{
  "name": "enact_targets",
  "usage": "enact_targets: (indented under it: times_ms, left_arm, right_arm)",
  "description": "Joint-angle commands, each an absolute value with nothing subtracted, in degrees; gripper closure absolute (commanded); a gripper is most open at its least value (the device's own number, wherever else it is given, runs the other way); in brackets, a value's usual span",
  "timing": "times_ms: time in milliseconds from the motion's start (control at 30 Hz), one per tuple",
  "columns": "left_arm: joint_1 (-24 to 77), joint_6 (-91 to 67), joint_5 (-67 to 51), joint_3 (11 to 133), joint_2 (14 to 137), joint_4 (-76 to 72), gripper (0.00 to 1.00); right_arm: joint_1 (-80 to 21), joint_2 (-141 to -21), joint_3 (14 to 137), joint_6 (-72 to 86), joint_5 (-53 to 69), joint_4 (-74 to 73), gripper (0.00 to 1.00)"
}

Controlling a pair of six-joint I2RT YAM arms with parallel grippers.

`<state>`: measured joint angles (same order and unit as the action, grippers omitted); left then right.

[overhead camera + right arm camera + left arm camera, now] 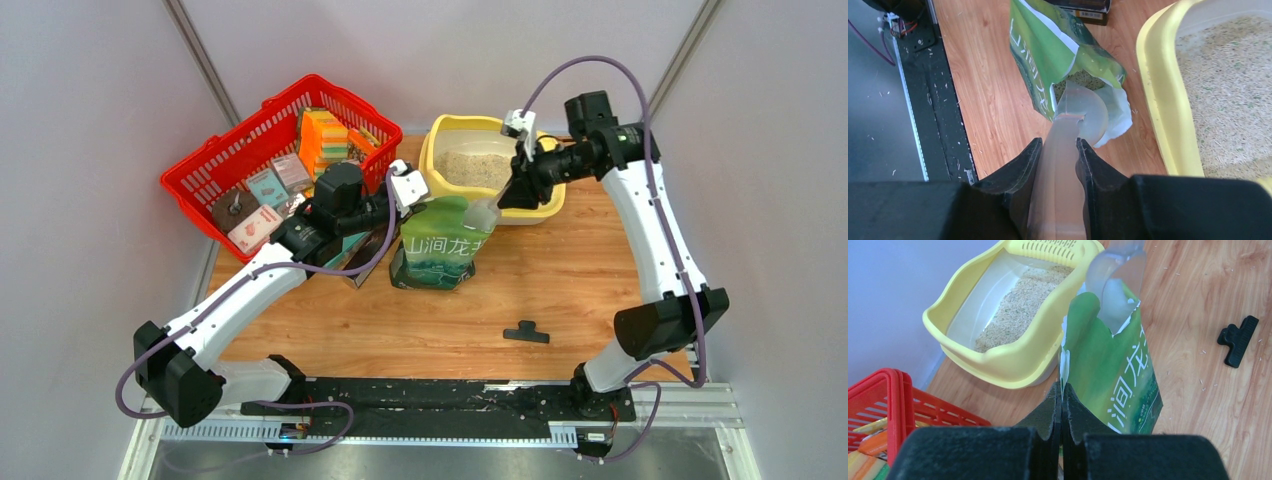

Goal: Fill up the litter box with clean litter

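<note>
The pale yellow litter box (432,160) stands at the back of the table with clean litter (475,165) spread in its white basin. An open green bag (440,245) stands just in front of it. My left gripper (1061,390) is shut on the torn top edge of the bag (1113,365). My right gripper (1059,145) is shut on the handle of a translucent scoop (1080,112), whose bowl sits in the bag's mouth over more litter (1075,79). The litter box rim (1158,100) lies just right of the scoop.
A red mesh basket (270,160) with boxes and sponges stands at the back left. A black clip (527,332) lies on the wood near the front. A dark box (360,255) sits left of the bag. Stray granules dot the table.
</note>
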<state>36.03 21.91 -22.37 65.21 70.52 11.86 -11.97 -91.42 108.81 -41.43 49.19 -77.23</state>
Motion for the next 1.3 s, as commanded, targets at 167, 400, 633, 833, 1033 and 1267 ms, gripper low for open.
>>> enact_targets:
  times_ms: [167, 400, 633, 833, 1033, 1267]
  left_arm:
    - [36.1, 21.5, -22.5, 68.4, 66.8, 12.5, 1.0]
    - [36.0, 18.3, -24.9, 70.4, 67.8, 9.5, 1.0]
    - [36.1, 15.7, -26.3, 71.1, 68.8, 6.3, 1.0]
    - [36.1, 13.4, -27.3, 69.9, 69.1, 3.3, 1.0]
    - [36.1, 12.3, -28.0, 69.2, 70.1, 0.3, 1.0]
    - [36.1, 11.3, -27.9, 69.6, 71.5, -1.4, 1.0]
  right_arm:
    - [-15.2, -94.0, 106.3, -7.1, 28.0, -61.4, 1.0]
    - [-20.6, -96.9, 106.2, 1.8, 16.6, -63.4, 1.0]
    - [-24.3, -99.2, 102.7, 6.8, 11.6, -61.9, 1.0]
    - [-27.3, -100.7, 98.1, 6.8, 8.5, -59.8, 1.0]
    - [-28.3, -104.1, 91.1, 7.1, 7.0, -57.3, 1.0]
    - [-26.5, -108.9, 91.1, 4.7, 21.6, -55.9, 1.0]
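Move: The bag's middle lies about 13 cm left of the scoop-holding right hand, 2 cm ahead and some 18 cm below; the scoop head is already at its mouth. From that hand the litter box is about 22 cm ahead, 1 cm left and 24 cm below; the black clip is 13 cm back, 4 cm right and 30 cm below. From the left hand, pinching the bag's rim, the bag's middle is roughly 4 cm right, 2 cm ahead and 15 cm below. With the scoop still gripped, the right hand drives the scoop head through the open mouth down into the bag, sinking some 14 cm while working about 6 cm left and first edging forward about 4 cm. Its wrist turns roughly 45 degrees, clockwise and tipping the fingers more steeply down. The left hand keeps its pinch on the rim, holding the bag nearly in place. ##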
